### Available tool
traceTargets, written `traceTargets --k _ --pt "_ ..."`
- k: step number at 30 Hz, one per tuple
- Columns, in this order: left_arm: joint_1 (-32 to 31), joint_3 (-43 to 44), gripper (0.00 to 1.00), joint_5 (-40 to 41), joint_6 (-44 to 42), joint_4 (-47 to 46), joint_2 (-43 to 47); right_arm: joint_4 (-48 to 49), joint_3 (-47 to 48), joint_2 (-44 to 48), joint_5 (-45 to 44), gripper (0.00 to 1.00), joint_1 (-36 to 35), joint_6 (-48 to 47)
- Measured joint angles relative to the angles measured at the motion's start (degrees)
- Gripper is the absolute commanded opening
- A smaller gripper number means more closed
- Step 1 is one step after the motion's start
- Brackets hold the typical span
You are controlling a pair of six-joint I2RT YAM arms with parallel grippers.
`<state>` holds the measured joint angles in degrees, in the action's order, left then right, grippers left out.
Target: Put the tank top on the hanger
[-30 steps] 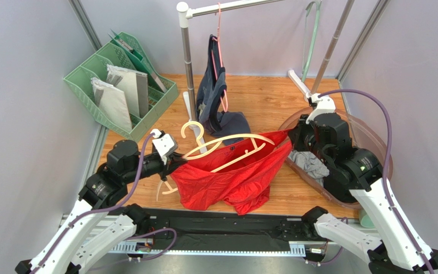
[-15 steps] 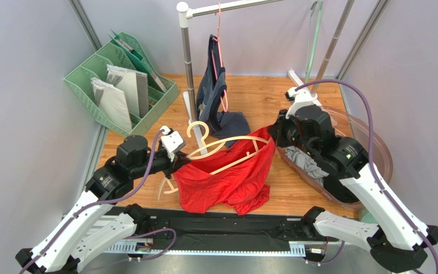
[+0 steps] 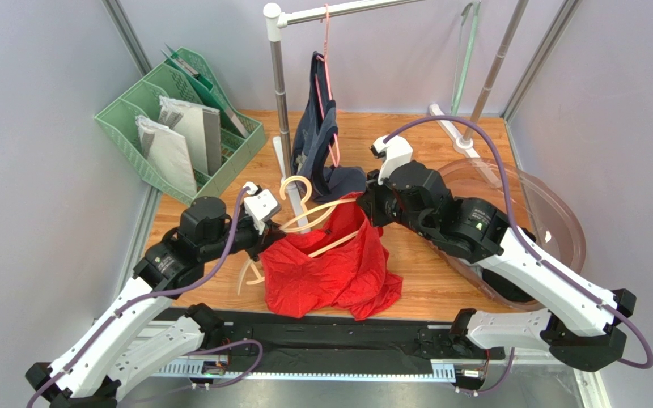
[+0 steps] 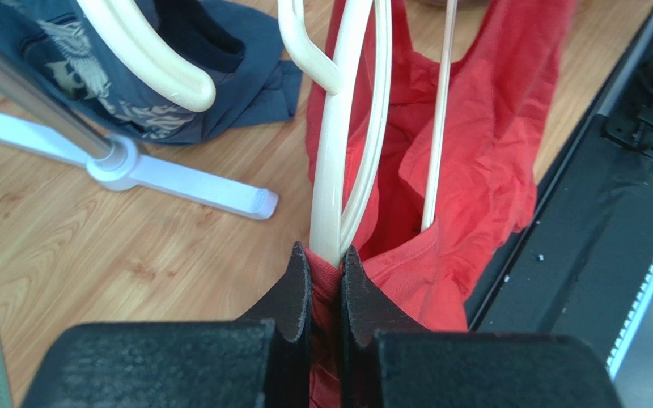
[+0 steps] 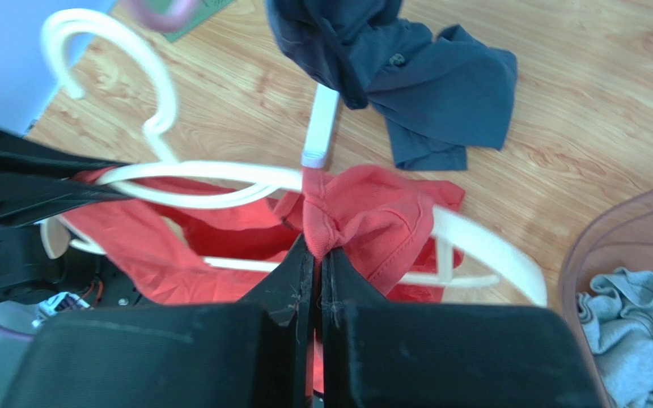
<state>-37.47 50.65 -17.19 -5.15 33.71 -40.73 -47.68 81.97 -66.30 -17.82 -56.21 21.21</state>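
The red tank top (image 3: 330, 270) hangs bunched from the cream hanger (image 3: 306, 211), its lower part lying on the wooden table. My left gripper (image 3: 272, 240) is shut on the hanger's left end, with red fabric pinched in around it (image 4: 326, 255). The hanger's arm (image 4: 340, 161) runs away from the jaws, the tank top (image 4: 475, 161) beside it. My right gripper (image 3: 366, 209) is shut on a fold of the tank top (image 5: 372, 217) just over the hanger's shoulder (image 5: 219, 189), close to the hook (image 5: 108, 34). The right gripper's jaws (image 5: 315, 252) press flat on the cloth.
A navy top (image 3: 320, 123) hangs on a pink hanger from the rail stand (image 3: 280, 93) just behind, its hem on the table. The stand's white foot (image 4: 194, 183) lies near the hanger. A green file rack (image 3: 181, 127) is back left. A clear basin (image 3: 556, 225) holds grey cloth (image 5: 636, 314).
My right gripper has swung left across the table with the red fabric, from the basin side to the hanger's middle. The tank top is now bunched narrower. The left gripper stayed at about the same height.
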Motion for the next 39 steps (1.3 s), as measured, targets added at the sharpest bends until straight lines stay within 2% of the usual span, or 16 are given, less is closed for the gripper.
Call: traceTargets --k 12,20,22,23,25,27,32,39 --pt "0.0 0.1 0.0 11.2 0.8 0.6 2.0 -1.8 0.3 4.2 -9.5 0.0 -13.4 3.5" --pt "-0.1 0.1 0.0 15.4 0.9 1.8 6.4 -3.8 -10.1 6.7 -11.9 0.0 -16.4 8.2" --pt "-0.1 0.1 0.0 14.5 0.8 1.9 7.6 -3.9 -12.7 6.5 -11.1 0.11 -16.4 8.7" --pt "-0.1 0.1 0.0 13.9 0.8 1.9 8.1 -3.8 -13.8 6.5 -10.5 0.22 -16.4 8.9" --pt "-0.1 0.1 0.0 11.9 0.3 2.0 9.2 -3.8 -14.9 6.5 -9.1 0.71 -16.4 9.1" --pt "-0.1 0.1 0.0 10.0 -0.2 2.0 9.6 -3.3 -15.0 6.8 -7.5 1.0 -16.4 8.6" --pt "-0.1 0.1 0.0 4.1 -1.4 2.1 10.3 -3.4 -14.3 9.5 -5.6 1.0 -16.4 5.8" --pt "-0.1 0.9 0.0 -2.9 -2.8 4.7 10.2 -5.8 -8.8 18.6 -5.8 1.0 -16.4 -1.1"
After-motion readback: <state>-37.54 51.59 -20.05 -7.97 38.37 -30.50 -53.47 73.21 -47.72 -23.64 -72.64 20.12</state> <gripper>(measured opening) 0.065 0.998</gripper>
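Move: The right hand holds the tank top's right strap near the hanger's right shoulder; the hanger's right end lies roughly 8 cm to its right, 4 ahead and slightly below. From the left hand, which grips the hanger and the other strap, that end is some 27 cm right and 10 ahead. From the right hand, the tank top's body hangs about 11 cm back, 6 left and 15 down, and the blue garment stands about 15 ahead, 8 left. Back towards its base, just under 10 cm in all, the right hand draws the strap over the hanger, rising a little before plunging about 10 cm; it opens wide there, lets go, then climbs and edges right. The left hand keeps its pinch on hanger and strap, sways left and forward, then swings back, ending about 3 cm higher and 3 cm back. ##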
